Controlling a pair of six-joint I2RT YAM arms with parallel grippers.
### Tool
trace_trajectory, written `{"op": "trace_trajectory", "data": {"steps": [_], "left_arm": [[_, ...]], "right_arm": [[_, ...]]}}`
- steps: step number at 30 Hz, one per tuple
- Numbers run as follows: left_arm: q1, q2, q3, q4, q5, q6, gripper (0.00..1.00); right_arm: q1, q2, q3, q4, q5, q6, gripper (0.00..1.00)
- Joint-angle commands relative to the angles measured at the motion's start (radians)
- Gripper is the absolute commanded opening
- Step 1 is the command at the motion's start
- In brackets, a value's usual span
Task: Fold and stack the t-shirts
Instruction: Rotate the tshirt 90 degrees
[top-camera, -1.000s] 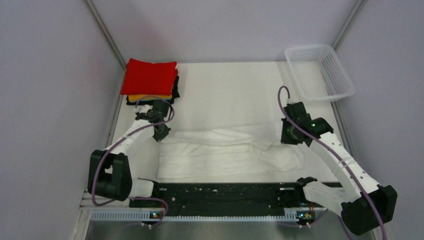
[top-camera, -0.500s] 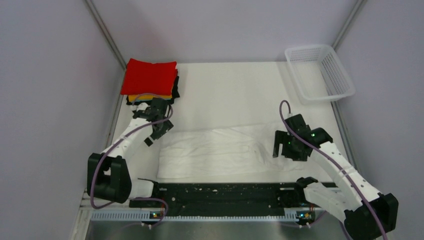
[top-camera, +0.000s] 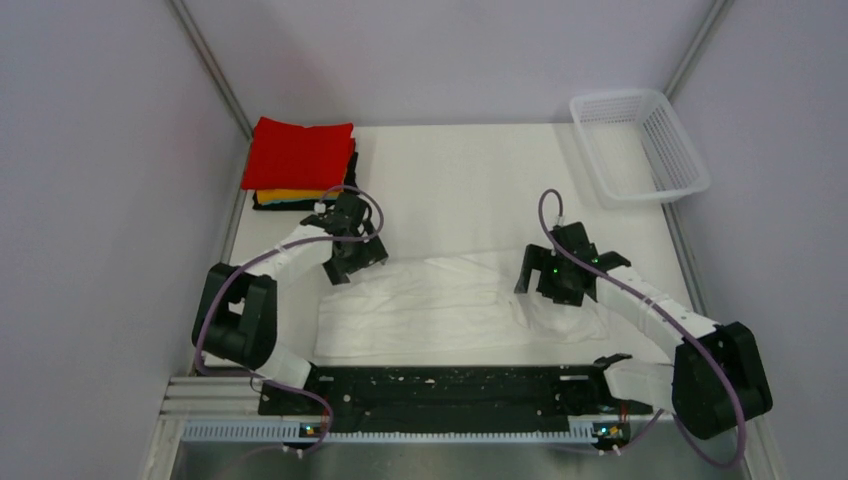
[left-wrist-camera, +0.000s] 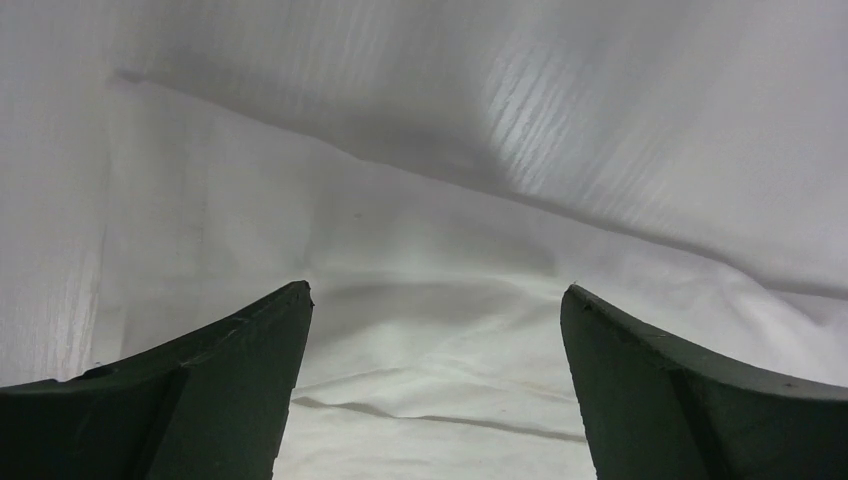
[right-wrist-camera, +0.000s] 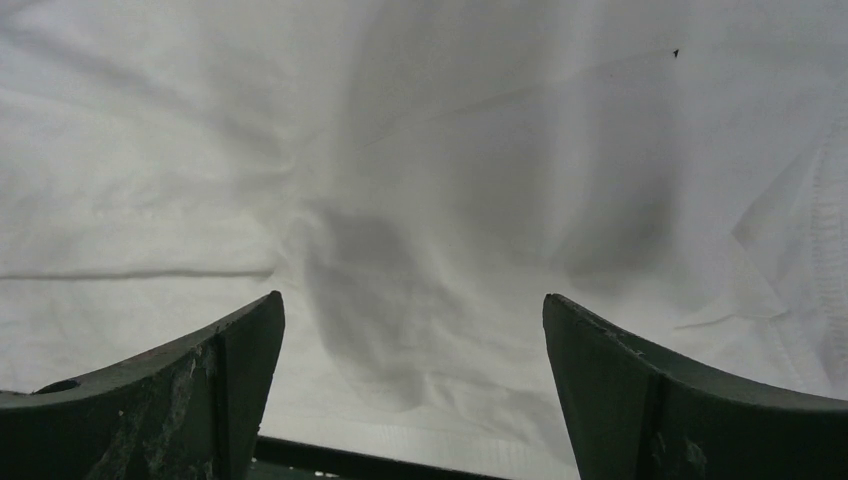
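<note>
A thin white t-shirt (top-camera: 430, 305) lies spread and wrinkled across the near middle of the table. My left gripper (top-camera: 356, 260) hovers open over its far left corner, nothing between the fingers; in the left wrist view the gripper (left-wrist-camera: 435, 288) has only white cloth (left-wrist-camera: 430, 230) below it. My right gripper (top-camera: 545, 284) stands open above the shirt's right part. In the right wrist view the gripper (right-wrist-camera: 413, 297) looks down on rumpled white cloth (right-wrist-camera: 420, 180). A folded stack sits far left: red t-shirt (top-camera: 299, 153) on top, orange-yellow (top-camera: 290, 195) and black (top-camera: 349, 183) edges beneath.
A white plastic mesh basket (top-camera: 640, 145) stands at the far right corner. A black strip (top-camera: 440, 385) runs along the near table edge between the arm bases. Grey walls close in the left and right sides.
Both grippers were shut on the white t-shirt's ends and have opened, letting it go. The left gripper moved right, the right gripper moved left; the shirt's right end lies about as wide as before.
</note>
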Motion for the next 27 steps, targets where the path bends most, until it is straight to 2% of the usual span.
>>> {"op": "trace_trajectory", "data": {"steps": [1,6,9,12,18,21,27], "left_arm": [[0.003,0.005,-0.041,0.003,-0.01,0.011,0.99],[0.007,0.04,-0.049,-0.063,-0.168,-0.003,0.99],[0.0,0.056,-0.034,-0.081,-0.173,-0.006,0.99],[-0.057,0.044,-0.025,-0.072,-0.159,-0.002,0.99],[-0.199,0.06,-0.052,-0.052,-0.088,-0.102,0.99],[-0.278,0.09,-0.059,-0.053,-0.066,-0.17,0.99],[-0.392,0.133,-0.007,-0.123,-0.02,-0.294,0.99]], "right_arm": [[-0.052,0.064,-0.051,0.154,0.005,0.042,0.99],[-0.126,0.168,-0.061,0.231,0.021,0.023,0.99],[-0.153,0.264,-0.023,0.311,0.035,0.01,0.99],[-0.168,0.384,0.065,0.385,0.066,-0.002,0.99],[-0.177,0.661,0.408,0.372,0.052,-0.047,0.99],[-0.177,0.794,0.559,0.4,-0.027,-0.042,0.98],[-0.174,1.075,0.944,0.278,-0.084,-0.086,0.98]]}}
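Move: The folded white t-shirt lies as a long strip crosswise just under both hands, some 4 cm below them: its middle is about 24 cm to the right of and 8 cm nearer than the left hand, and about 19 cm to the left of and 4 cm nearer than the right hand. The red-topped stack stands roughly 26 cm ahead and 14 cm left of the left hand; the white basket about 36 cm ahead and 24 cm right of the right hand. The t-shirt is pressed at both ends by open fingertips and swung round counter-clockwise. Both hands first sink about 3 cm onto the cloth; the right then sweeps its end nearly 28 cm forward, ever faster, towards the far edge, while the left eases back and slightly left, then drags its end right and farther back. Neither hand closes. ##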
